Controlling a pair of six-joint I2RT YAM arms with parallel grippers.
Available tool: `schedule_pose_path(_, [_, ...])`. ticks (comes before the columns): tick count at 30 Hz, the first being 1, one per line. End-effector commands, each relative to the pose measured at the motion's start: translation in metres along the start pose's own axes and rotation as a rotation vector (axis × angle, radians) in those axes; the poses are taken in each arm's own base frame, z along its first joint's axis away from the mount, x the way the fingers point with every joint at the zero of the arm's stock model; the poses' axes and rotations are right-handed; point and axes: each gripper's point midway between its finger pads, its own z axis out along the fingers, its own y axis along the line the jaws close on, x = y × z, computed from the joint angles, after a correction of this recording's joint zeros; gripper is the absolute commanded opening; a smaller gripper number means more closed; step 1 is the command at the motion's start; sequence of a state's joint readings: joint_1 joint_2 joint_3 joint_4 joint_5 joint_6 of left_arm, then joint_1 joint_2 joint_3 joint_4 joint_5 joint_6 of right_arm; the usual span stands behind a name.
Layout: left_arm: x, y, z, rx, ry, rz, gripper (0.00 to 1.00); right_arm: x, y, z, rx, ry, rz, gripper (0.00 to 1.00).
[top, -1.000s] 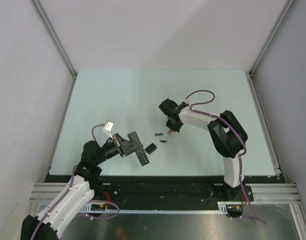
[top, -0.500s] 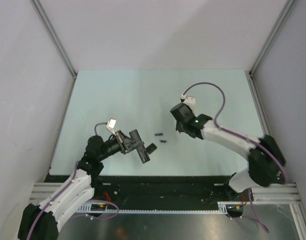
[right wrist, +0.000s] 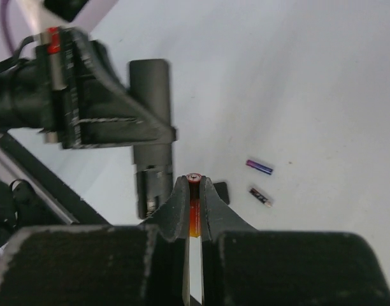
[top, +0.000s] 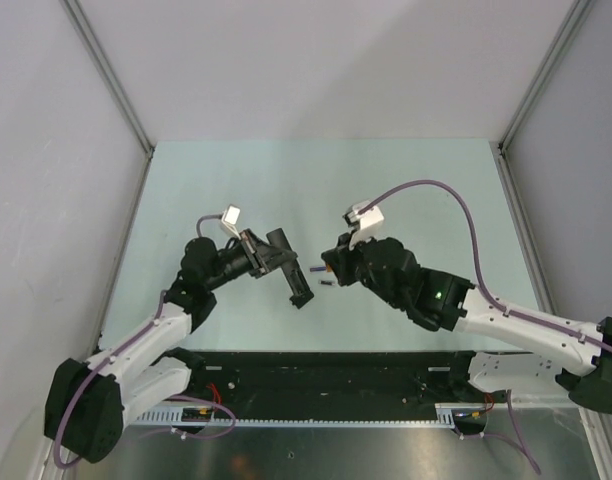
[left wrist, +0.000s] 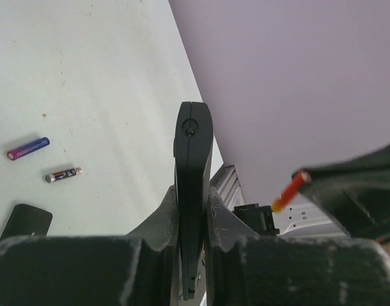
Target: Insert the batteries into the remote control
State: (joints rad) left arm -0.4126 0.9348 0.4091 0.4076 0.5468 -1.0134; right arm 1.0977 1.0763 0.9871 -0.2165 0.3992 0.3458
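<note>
My left gripper (top: 270, 262) is shut on the remote control (top: 289, 268), a slim black bar held off the table; its edge shows between the jaws in the left wrist view (left wrist: 193, 146). My right gripper (top: 332, 266) is shut on the red battery (right wrist: 194, 178), held just right of the remote's open end (right wrist: 153, 185). The red battery also shows in the left wrist view (left wrist: 289, 191). The blue-purple battery (right wrist: 259, 167) and the dark battery (right wrist: 259, 196) lie on the table between the grippers. The small black cover (left wrist: 26, 220) lies flat near them.
The pale green table (top: 236, 190) is walled in by grey panels with metal rails at the sides and a black strip along its near edge (top: 326, 362). Purple cables loop over both arms.
My right arm has risen well above the table, carrying the red battery up to the remote. My left gripper has lifted the remote and shifted it farther from the near edge.
</note>
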Motion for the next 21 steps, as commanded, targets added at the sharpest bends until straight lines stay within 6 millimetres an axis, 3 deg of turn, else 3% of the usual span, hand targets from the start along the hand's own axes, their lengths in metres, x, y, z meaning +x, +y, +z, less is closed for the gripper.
schedule_pose_path(1, [-0.018, -0.033, 0.008, 0.109, -0.035, 0.005, 0.0, -0.002, 0.028, 0.0, -0.038, -0.064, -0.045, 0.0])
schedule_pose_path(7, [-0.017, -0.032, 0.014, 0.129, -0.016, -0.048, 0.0, -0.003, 0.054, 0.005, -0.043, -0.147, -0.04, 0.0])
schedule_pose_path(21, [-0.015, -0.043, 0.013, 0.196, 0.001, -0.114, 0.0, 0.012, 0.057, 0.026, -0.01, -0.156, -0.065, 0.0])
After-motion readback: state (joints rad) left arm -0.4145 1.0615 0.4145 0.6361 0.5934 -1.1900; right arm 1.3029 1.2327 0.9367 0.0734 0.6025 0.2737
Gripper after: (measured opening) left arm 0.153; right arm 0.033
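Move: The remote's open battery compartment, which I aim the red battery at, is about 7 cm left of my right hand, 4 cm back and 6 cm below. The black cover sits on the table 26 cm down, 2 cm ahead and 6 cm left, with the blue battery 11 cm ahead, 2 cm left and the black battery 7 cm straight ahead. From my left hand, the red battery is 9 cm right, 2 cm back, 6 cm up, and the compartment 6 cm back, 3 cm right, level. My right hand, keeping its pinch on the red battery, carries it about 6 cm left to the remote's compartment end, first drawing back some 3 cm, then easing slightly forward again while it sinks a little. My left hand keeps hold of the remote and brings it to meet the battery, going right and a touch forward, then lifting about 2 cm as it rolls under 10 degrees. ##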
